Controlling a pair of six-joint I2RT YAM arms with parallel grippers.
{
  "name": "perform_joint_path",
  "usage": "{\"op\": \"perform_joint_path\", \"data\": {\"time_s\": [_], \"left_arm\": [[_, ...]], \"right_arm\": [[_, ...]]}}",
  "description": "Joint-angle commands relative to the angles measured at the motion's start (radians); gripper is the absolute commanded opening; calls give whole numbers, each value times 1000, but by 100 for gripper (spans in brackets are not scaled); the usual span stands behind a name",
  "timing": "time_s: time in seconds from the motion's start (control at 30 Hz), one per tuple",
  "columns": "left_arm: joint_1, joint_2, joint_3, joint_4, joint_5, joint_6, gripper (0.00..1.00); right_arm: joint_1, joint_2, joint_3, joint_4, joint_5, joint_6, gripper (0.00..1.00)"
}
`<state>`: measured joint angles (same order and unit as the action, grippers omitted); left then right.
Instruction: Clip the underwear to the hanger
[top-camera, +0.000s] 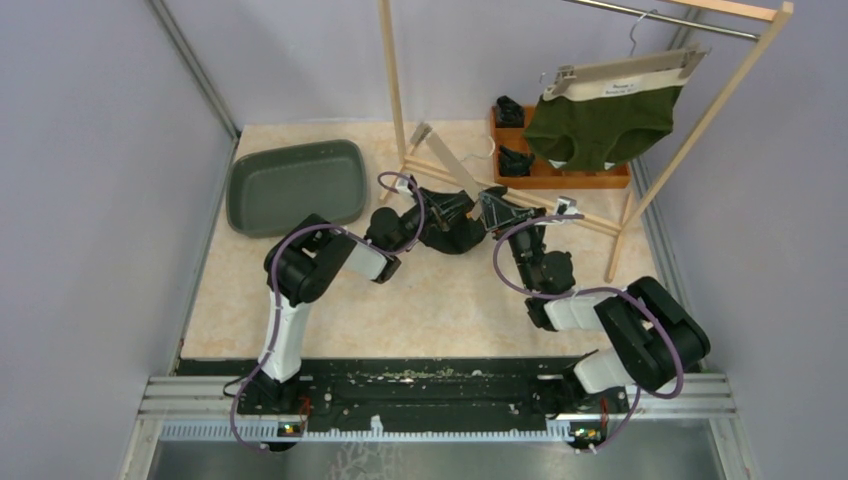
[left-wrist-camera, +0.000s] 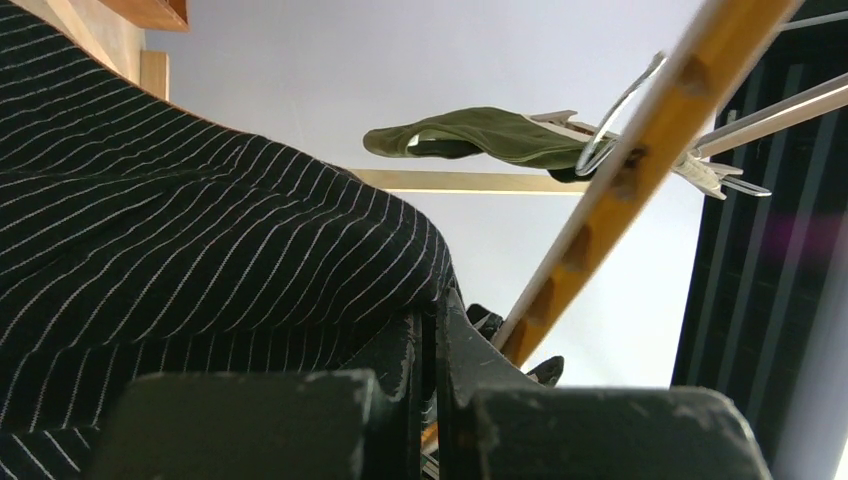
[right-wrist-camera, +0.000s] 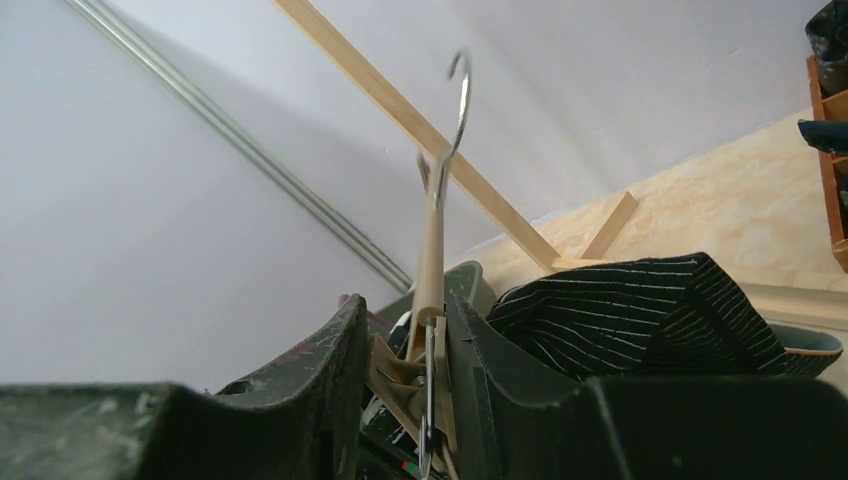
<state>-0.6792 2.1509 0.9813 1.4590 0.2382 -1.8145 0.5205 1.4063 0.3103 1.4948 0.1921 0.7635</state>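
Observation:
The black pin-striped underwear (top-camera: 452, 235) hangs from my left gripper above the table. My left gripper (top-camera: 425, 215) is shut on a fold of the underwear (left-wrist-camera: 200, 260), with the cloth running down between the left gripper's (left-wrist-camera: 437, 312) tips. The wooden hanger (top-camera: 455, 168) slants up from the underwear, with its metal hook at the middle. My right gripper (top-camera: 497, 208) has its fingers on either side of the hanger's (right-wrist-camera: 430, 240) end clip (right-wrist-camera: 395, 375). In the right wrist view both sides of my right gripper (right-wrist-camera: 405, 300) touch that clip, and the underwear (right-wrist-camera: 640, 310) bulges just to the right.
A dark green tray (top-camera: 295, 185) sits at the back left. A wooden clothes rack (top-camera: 395, 80) stands behind, its floor bars close to both grippers. An olive pair (top-camera: 600, 125) hangs clipped on its rail. A wooden box (top-camera: 560, 178) of dark garments stands under it.

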Motion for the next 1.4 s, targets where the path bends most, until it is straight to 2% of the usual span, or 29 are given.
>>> {"op": "perform_joint_path", "data": {"time_s": [0.0,0.2,0.37,0.67,0.73,0.87,0.93,1.03,1.13,1.17,1.27,1.37], "left_arm": [[-10,7,20,39,-11,-2,0],[-10,9,15,36,-6,-3,0],[-10,10,-2,22,4,4,0],[-13,14,-36,-14,72,40,0],[-16,20,-56,-18,98,49,0],[-31,59,-82,-6,179,56,0],[-40,89,-82,-5,239,61,0],[-51,126,-81,-8,329,72,12],[-56,110,-103,-69,389,119,34],[-56,92,-110,-117,407,153,39],[-56,4,-123,-351,439,296,47],[-59,-98,-75,-735,411,544,50]], "right_arm": [[-4,-34,32,90,-10,15,33],[-3,-60,-2,77,14,21,34],[-4,-158,-26,-94,67,-7,36],[-4,-454,-6,-597,108,-102,36],[-4,-521,27,-752,124,-138,37],[-4,-597,156,-1101,134,-220,54],[-4,-592,249,-1255,121,-254,58],[-4,-562,336,-1437,79,-285,64],[-4,-547,369,-1505,48,-298,67],[-5,-546,375,-1518,46,-299,68],[-4,-529,395,-1563,42,-308,70],[-4,-481,429,-1621,14,-321,72]]}}
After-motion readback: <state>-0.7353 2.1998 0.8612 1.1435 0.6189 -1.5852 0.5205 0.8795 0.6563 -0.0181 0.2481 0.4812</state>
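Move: The left hand pinches the black striped underwear at the hanger's near clip. The open patch of table it takes them to lies about 10 cm back, 2 cm to its right and 18 cm below. From that hand the rack's bottom beam is some 9 cm ahead, 5 cm right and 20 cm below. The hanger's near clip sits between the right hand's already parted fingers, about 1 cm ahead and 1 cm left of the right hand; the compartment box is roughly 20 cm ahead, 21 cm right and 24 cm below that hand. Down and back towards the open table, slowly at first and then fast, the left hand lowers the pinched underwear with the hanger about 14 cm, rolling its left side up and turning clockwise, and its fingers part about halfway near the end. The right hand comes off the clip, drawing right and back some 5 cm with a small rise and then a dip, as it tips down and rolls its left side under, fingers opening wider. ##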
